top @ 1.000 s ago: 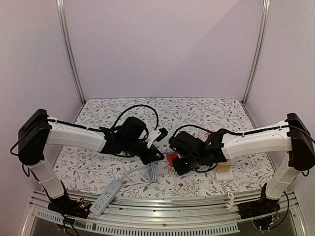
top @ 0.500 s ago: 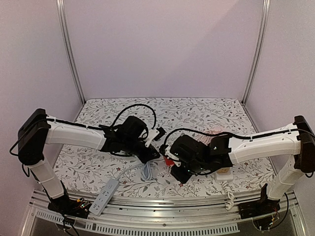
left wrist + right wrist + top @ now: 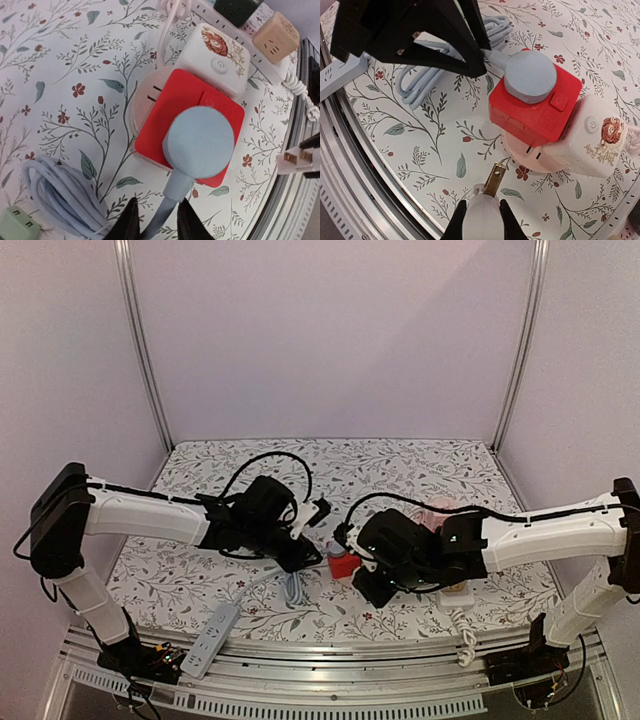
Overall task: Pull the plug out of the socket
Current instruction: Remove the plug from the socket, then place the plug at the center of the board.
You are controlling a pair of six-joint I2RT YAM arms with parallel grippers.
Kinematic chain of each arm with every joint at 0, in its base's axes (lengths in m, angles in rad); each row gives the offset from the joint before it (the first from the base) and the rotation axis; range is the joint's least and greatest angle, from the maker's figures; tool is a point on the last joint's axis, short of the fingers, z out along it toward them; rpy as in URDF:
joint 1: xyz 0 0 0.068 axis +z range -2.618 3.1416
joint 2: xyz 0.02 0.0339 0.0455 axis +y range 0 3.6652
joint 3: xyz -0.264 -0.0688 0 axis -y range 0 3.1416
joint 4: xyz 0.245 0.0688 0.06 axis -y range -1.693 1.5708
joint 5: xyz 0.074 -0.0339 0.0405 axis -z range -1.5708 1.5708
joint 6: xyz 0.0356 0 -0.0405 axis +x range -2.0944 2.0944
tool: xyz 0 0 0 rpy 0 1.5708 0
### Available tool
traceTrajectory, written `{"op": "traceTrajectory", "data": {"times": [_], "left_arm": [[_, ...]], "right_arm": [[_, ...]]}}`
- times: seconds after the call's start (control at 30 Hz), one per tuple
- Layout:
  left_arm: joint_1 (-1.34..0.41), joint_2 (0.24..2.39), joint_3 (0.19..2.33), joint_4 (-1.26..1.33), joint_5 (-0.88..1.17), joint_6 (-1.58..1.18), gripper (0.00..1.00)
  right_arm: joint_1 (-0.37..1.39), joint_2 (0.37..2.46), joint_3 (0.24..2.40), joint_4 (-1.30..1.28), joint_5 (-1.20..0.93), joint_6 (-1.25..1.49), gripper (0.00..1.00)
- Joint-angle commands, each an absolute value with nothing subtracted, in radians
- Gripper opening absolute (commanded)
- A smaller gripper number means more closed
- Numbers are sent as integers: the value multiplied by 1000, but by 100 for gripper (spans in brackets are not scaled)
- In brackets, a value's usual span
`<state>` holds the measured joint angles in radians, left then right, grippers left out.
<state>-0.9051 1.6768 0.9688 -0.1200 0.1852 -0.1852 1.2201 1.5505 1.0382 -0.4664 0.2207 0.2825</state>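
A red socket cube (image 3: 343,565) (image 3: 170,100) (image 3: 530,117) lies on the flowered cloth, joined to a pale pink round socket base (image 3: 530,152) with two empty slots. A round light-blue plug (image 3: 199,142) (image 3: 530,76) sits on top of the cube. My left gripper (image 3: 157,222) (image 3: 305,555) is opening around that plug's blue cable just behind it. My right gripper (image 3: 481,220) (image 3: 365,585) is shut on a white plug (image 3: 482,212). Its brass prongs (image 3: 495,181) hang free, a short way from the slots.
A white adapter with a tiger picture (image 3: 212,55) (image 3: 592,145) adjoins the red cube. A beige cube adapter (image 3: 276,32) and a dark green one (image 3: 235,7) sit on a white strip behind. The blue cable coil (image 3: 55,195), another white power strip (image 3: 213,638) and the front metal rail (image 3: 320,680) lie nearby.
My right arm has shifted right and its wrist has drawn back from the red cube, which now shows more. The left arm has shifted slightly left.
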Motion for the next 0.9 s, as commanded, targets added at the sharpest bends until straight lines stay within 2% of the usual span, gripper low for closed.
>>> {"op": "traceTrajectory", "data": {"times": [0.0,0.07,0.2,0.4,0.67,0.87], "left_arm": [[-906,1624,965,-133,201,-246,36],[-907,1603,964,-136,190,-268,53],[-907,1522,954,-168,129,-319,78],[-890,1341,981,-342,39,-373,95],[-712,1200,1174,-796,-38,-322,100],[-521,1092,1131,-797,-14,-284,99]], "right_arm": [[1201,1427,1025,-408,271,367,0],[1198,1388,1026,-406,304,386,0],[1197,1322,1047,-408,363,399,0],[1198,1373,1147,-413,394,384,0],[1197,1616,1409,-529,426,359,0],[1197,1784,1554,-498,394,354,0]]}}
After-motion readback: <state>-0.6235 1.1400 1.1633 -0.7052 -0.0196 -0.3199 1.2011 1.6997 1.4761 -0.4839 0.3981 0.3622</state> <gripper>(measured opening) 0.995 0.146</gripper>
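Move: Within the left fingers is the neck of the grey-blue plug, its round head about 3 cm to their right and 1 cm farther out, on the red cube, whose middle is some 5 cm right, 2 ahead and 4 below. For the right hand, already holding the freed white plug, the green adapter lies roughly 15 cm ahead, 23 left and 9 below; the red cube is about 9 ahead, 5 left and 6 below, with the cable coil 11 cm left of the cube and 2 farther out. Opening nearly fully, the left hand lets go of the grey-blue plug's neck and goes up some 18 cm, then sweeps as far left, turning counter-clockwise. The right hand keeps its grip on the white plug, lifts it about 13 cm, then swings left and forward above the red cube's left side, in the green adapter's direction, just starting to sink. ##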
